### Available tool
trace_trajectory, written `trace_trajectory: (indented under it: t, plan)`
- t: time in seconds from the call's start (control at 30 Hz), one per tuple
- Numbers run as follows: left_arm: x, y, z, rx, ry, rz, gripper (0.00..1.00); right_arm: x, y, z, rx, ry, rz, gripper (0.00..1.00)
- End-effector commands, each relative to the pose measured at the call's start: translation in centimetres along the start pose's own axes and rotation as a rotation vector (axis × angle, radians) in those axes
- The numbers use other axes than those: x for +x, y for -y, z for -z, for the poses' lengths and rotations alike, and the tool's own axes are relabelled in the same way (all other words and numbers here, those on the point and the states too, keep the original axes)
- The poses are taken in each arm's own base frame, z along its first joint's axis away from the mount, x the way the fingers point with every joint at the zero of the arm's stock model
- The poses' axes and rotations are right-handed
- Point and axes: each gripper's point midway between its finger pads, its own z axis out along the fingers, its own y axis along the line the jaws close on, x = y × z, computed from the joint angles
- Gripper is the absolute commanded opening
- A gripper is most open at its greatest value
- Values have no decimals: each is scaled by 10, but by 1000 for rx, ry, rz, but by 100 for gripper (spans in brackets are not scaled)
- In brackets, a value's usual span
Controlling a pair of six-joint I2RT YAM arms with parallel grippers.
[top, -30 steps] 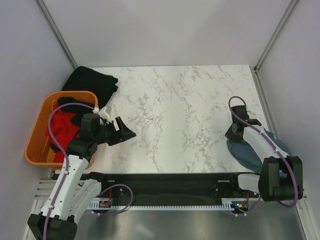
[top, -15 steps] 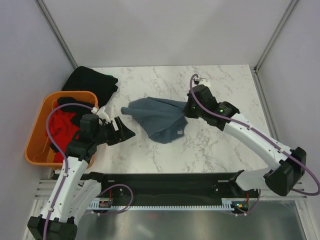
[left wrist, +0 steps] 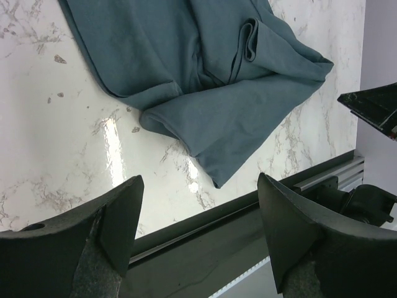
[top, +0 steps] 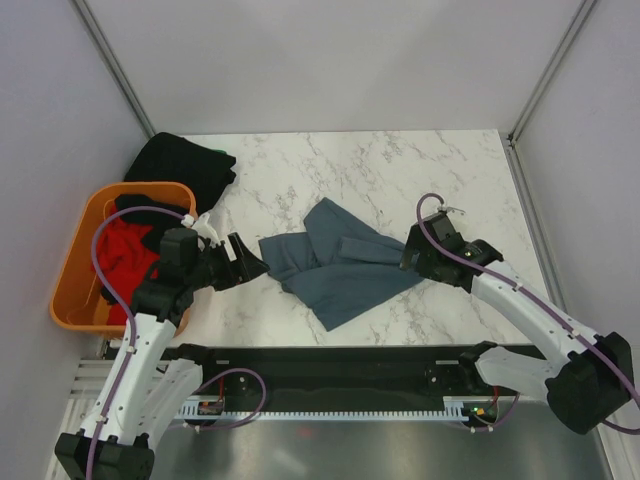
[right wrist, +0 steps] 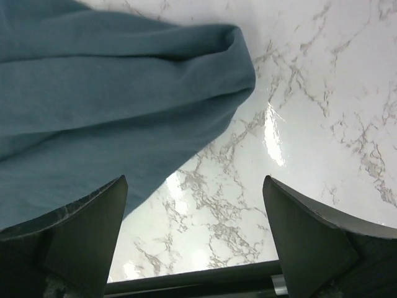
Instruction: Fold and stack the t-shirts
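Note:
A slate blue-grey t-shirt (top: pixel 340 265) lies crumpled on the marble table, near the front middle. My right gripper (top: pixel 408 257) is open and empty at the shirt's right edge; in the right wrist view the shirt (right wrist: pixel 111 93) lies just beyond the open gripper (right wrist: pixel 195 239). My left gripper (top: pixel 252 263) is open and empty, just left of the shirt; in the left wrist view the shirt (left wrist: pixel 205 74) lies ahead of the gripper (left wrist: pixel 198 233). A black t-shirt (top: pixel 185 165) lies bunched at the back left. A red t-shirt (top: pixel 125 255) sits in the basket.
The orange plastic basket (top: pixel 66 300) stands at the left table edge, with dark cloth (top: pixel 140 208) over its far end. Grey walls enclose the table (top: pixel 400 180) on three sides. A black rail (left wrist: pixel 205 217) runs along the near edge.
My right gripper brought the blue-grey shirt from the right edge to the middle, let it go, and drew back to the right. The shirt now lies on the table. The left arm barely moved.

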Motion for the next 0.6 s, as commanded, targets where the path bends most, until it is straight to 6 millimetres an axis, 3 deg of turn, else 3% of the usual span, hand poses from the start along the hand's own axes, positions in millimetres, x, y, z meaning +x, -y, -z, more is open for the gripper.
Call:
trace_trajectory:
  t: [0.0, 0.07, 0.1, 0.13, 0.17, 0.23, 0.27, 0.33, 0.37, 0.47, 0.57]
  plan:
    - [-5, -1, -2, 2, 26, -40, 81, -6, -21, 9, -100, 21, -27, 95]
    - [-5, -2, -3, -6, 30, -35, 81, -6, -48, 19, -192, 33, -11, 94]
    - [-6, -3, -2, -11, 34, -33, 81, -3, -76, 33, -267, 36, 21, 93]
    - [-7, -3, -3, -14, 38, -30, 81, 1, -90, 38, -289, 32, 50, 93]
    - [-8, -5, -2, -27, 45, -28, 81, 16, -122, 48, -333, 11, 130, 92]
    - [-10, -6, -2, -35, 59, -23, 81, 27, -146, 50, -318, 23, 200, 93]
    - [-11, -7, -1, -39, 66, -22, 81, 44, -171, 49, -325, 3, 265, 93]
    - [-12, -6, 2, -37, 77, -25, 81, 62, -194, 45, -329, -19, 326, 93]
    - [-12, -6, 2, -38, 81, -26, 81, 79, -218, 40, -333, -36, 378, 93]
    - [-14, -7, 6, -49, 102, -34, 81, 108, -261, 27, -348, -77, 465, 94]
    - [-18, -9, 13, -72, 143, -29, 81, 123, -289, 15, -353, -89, 512, 94]
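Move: The near left corner of the blue t-shirt is about 30 cm to the right hand's left, level with it in reach and some 10 cm below. The middle of the blue t-shirt lies about 16 cm left and 5 cm ahead of that hand, its near tip some 18 cm left and 9 cm back, both 10 cm down. From the left hand, that corner is roughly 5 cm ahead, 7 cm right and 16 cm below. Touching nothing, the right hand sweeps fast to its left above the blue t-shirt towards the near left corner, about 29 cm, drifting only slightly back. It arcs up some 3 cm on the way, then sinks to just under its starting height, turning about 35 degrees counter-clockwise with the fingers staying wide open. ##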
